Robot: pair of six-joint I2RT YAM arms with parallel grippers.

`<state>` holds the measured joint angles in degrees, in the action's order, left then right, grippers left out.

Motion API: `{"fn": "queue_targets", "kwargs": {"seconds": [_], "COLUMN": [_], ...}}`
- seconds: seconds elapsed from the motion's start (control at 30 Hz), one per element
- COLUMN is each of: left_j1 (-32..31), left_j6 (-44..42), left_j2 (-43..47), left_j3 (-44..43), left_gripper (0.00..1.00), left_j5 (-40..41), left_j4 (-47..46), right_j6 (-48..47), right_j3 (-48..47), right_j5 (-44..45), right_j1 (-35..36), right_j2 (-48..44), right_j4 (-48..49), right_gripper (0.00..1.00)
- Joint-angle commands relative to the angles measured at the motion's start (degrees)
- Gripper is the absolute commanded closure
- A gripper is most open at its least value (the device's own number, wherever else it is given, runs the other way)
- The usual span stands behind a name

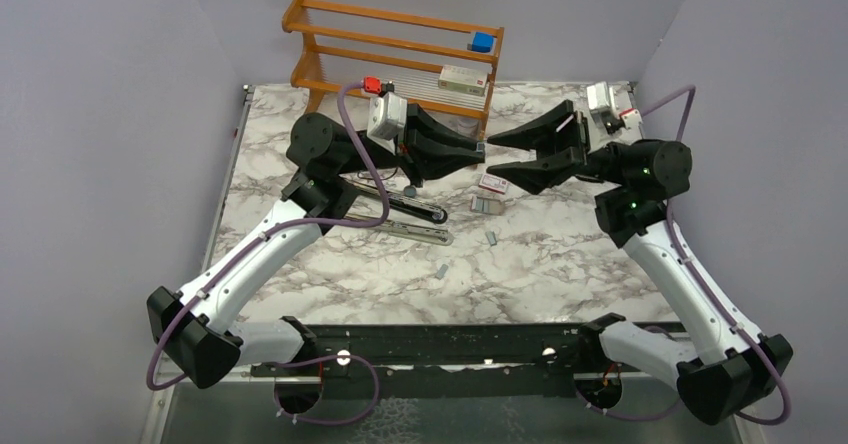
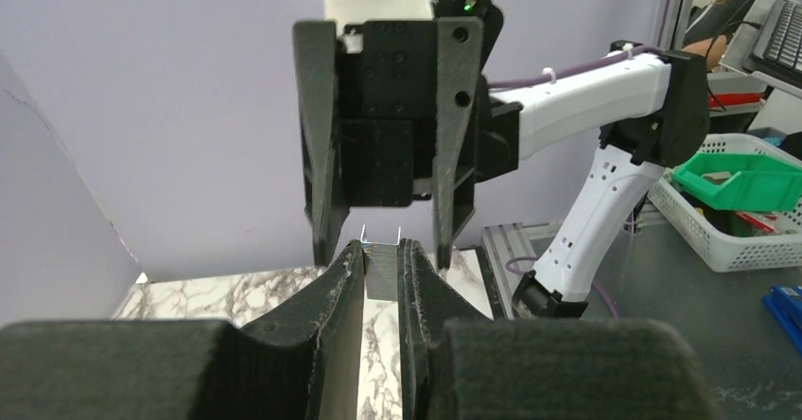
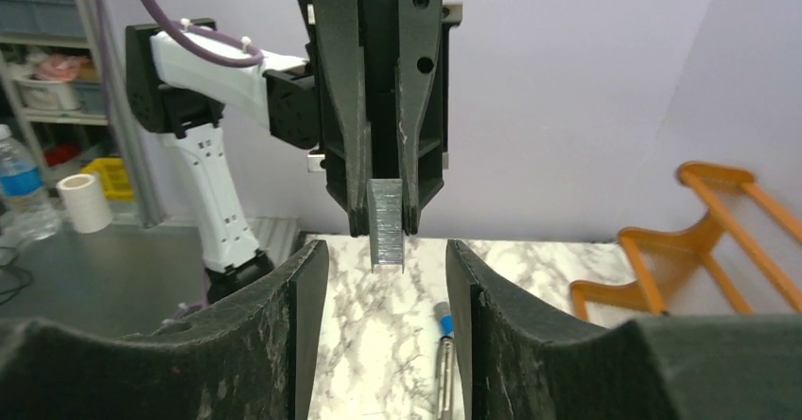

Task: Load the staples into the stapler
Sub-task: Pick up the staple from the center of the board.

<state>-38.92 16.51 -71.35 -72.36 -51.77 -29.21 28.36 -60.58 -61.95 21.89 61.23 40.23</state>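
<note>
My left gripper [image 2: 381, 253] is shut on a short silvery strip of staples [image 2: 381, 271], which sticks out past its fingertips. Seen from the right wrist, the same strip [image 3: 388, 236] hangs from the left gripper [image 3: 383, 226]. My right gripper [image 3: 386, 273] faces it tip to tip, open, its fingers on either side of the strip and clear of it. From above, the two grippers [image 1: 478, 151] [image 1: 493, 156] meet over the back middle of the table. The black stapler [image 1: 405, 204] lies open below the left arm, its silver channel [image 1: 420, 231] bare; the channel [image 3: 442, 363] also shows beneath my right fingers.
Loose staple strips [image 1: 487, 204] [image 1: 491, 235] [image 1: 441, 272] lie on the marble table [image 1: 560, 274]. A small red-and-white box [image 1: 492, 182] sits under the right gripper. A wooden rack [image 1: 400, 49] at the back holds a blue block [image 1: 482, 42] and a box [image 1: 462, 80].
</note>
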Motion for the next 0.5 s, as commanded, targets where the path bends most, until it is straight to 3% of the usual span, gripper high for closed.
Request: {"fn": "queue_targets", "kwargs": {"seconds": [0.0,0.07,0.23,0.33,0.47], "left_j1": [2.16,3.81,4.35,3.93,3.20], "left_j6": [-1.40,-5.14,-26.56,-32.84,-30.98], "left_j2": [1.93,2.85,4.46,3.45,2.01], "left_j3": [0.98,1.26,-0.51,-0.70,3.24], "left_gripper": [1.00,1.00,1.00,1.00,1.00], "left_j5": [0.20,1.08,14.66,24.63,35.60], "left_j4": [0.28,5.54,33.96,47.27,55.03], "right_j6": [-8.21,-11.86,-13.79,-14.94,-12.30], "right_j3": [1.29,4.03,4.63,3.61,6.65], "right_j5": [8.60,20.89,56.88,58.76,57.17], "right_j1": [-0.15,-0.10,-0.10,-0.09,-0.09], "right_j2": [-6.03,-10.17,-13.63,-11.91,-11.66], "right_j4": [-7.91,-11.94,-27.46,-32.83,-31.37], "right_gripper": [0.47,0.47,0.47,0.47,0.47]}}
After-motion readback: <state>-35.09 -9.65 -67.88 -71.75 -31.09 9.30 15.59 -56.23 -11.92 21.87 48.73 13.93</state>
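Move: The staple is already pinched between the left fingertips, high over the table. The stapler it is headed for lies about 19 cm ahead of the left hand, 14 cm to its left and 47 cm below; a silver bar sits 7 cm nearer the bases than the stapler, and the staple tray lies 17 cm ahead and 8 cm right of the hand. From the opened right hand, the staple is 1 cm to the left, the stapler 19 cm ahead, 16 left, 47 down. The staple, still gripped by the left fingers, is carried down about 11 cm, forward and somewhat left towards the stapler, while the left fingers tip downward and swing from pointing right towards forward. The right hand, fingers staying open, leaves it and backs off right and forward at speed, some 9 cm each way, turning clockwise nearly 50 degrees. ##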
